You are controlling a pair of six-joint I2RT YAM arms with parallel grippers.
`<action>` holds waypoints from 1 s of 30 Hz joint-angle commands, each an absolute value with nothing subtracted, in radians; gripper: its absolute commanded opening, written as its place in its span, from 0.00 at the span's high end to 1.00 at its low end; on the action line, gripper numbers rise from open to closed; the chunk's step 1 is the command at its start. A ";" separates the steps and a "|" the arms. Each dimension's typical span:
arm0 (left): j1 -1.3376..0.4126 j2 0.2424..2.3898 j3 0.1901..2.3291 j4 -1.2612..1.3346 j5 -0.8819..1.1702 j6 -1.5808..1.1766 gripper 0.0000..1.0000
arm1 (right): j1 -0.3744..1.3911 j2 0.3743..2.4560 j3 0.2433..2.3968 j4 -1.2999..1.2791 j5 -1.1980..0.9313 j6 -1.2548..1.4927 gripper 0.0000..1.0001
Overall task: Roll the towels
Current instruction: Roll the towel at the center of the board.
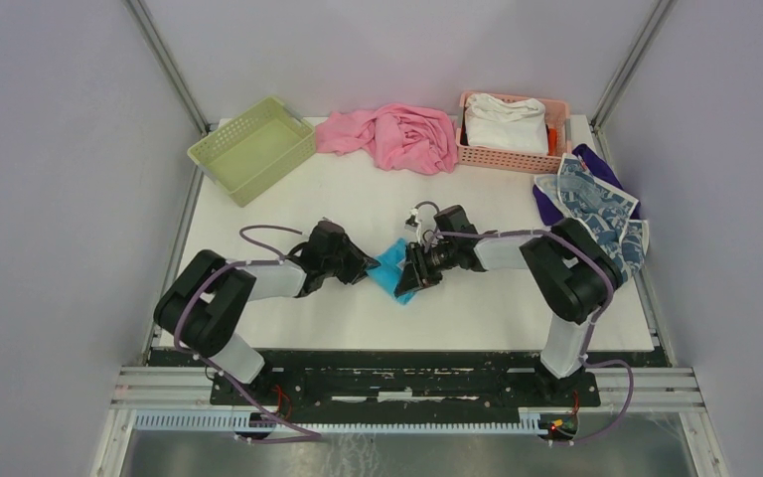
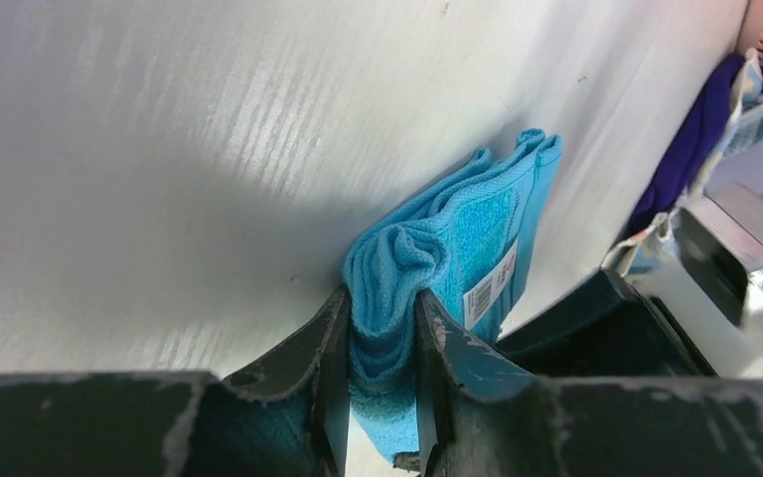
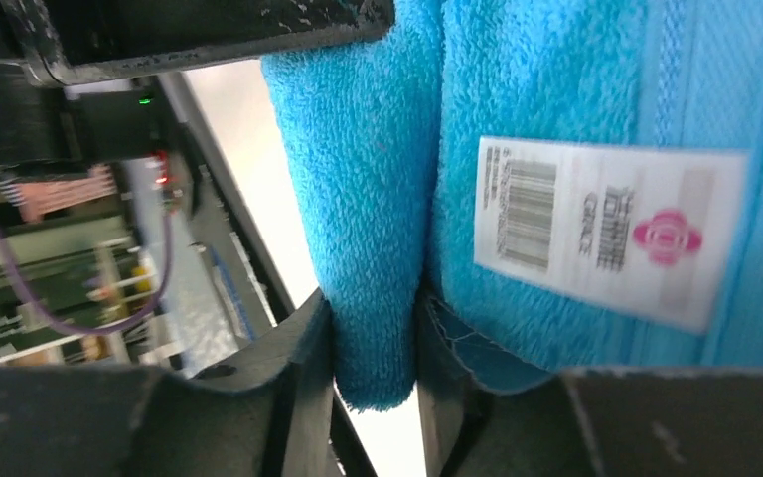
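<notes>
A bright blue towel (image 1: 389, 266) lies folded and bunched at the middle of the white table, between both arms. My left gripper (image 1: 366, 268) comes in from the left and is shut on the towel's layered folded end (image 2: 477, 219), with thick folds squeezed between its jaws (image 2: 382, 298). From the right, my right gripper (image 1: 412, 280) is opening around another fold of the same towel (image 3: 556, 79), next to its barcode label (image 3: 606, 224); the fold hangs between the jaws (image 3: 376, 308). A white towel with dark blue print (image 1: 596, 204) lies at the table's right edge.
A green basket (image 1: 252, 147) stands at the back left. A large pink cloth (image 1: 397, 136) lies at the back centre. At the back right, a pink basket (image 1: 477, 154) holds a white cloth (image 1: 505, 121). A purple cloth (image 1: 548, 207) lies under the printed towel.
</notes>
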State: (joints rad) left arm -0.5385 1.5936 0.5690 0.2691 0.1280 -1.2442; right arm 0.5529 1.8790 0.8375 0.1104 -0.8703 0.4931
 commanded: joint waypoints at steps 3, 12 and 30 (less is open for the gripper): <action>-0.535 1.512 0.598 -0.037 -0.069 -1.249 0.80 | 0.678 1.667 0.898 -0.230 -0.391 0.281 0.52; -0.539 1.452 0.605 -0.186 -0.114 -1.260 0.80 | 0.937 1.530 0.996 -0.278 0.126 0.078 0.31; -0.540 1.425 0.596 -0.217 -0.128 -1.303 0.79 | 1.159 1.796 1.077 -0.167 0.290 -0.093 0.35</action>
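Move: My two grippers already hold the rolled edge of the blue towel, the left one at its far-left end and the right one at its near end. The towel's middle lies about 5 cm to the right of my left hand and 1 cm back; from my right hand it is some 5 cm ahead and 1 cm to the left. Its middle is about 1 cm below both hands, and nothing else stands near. I keep my left hand pinched on the roll and drag it about 5 cm left and a little back, tilting slightly. Meanwhile I open my right hand off the near end, lift it some 6 cm, carry it left after the roll and sink again to straddle it with open fingers, the wrist swinging some 70 degrees so they point further down and forward. ##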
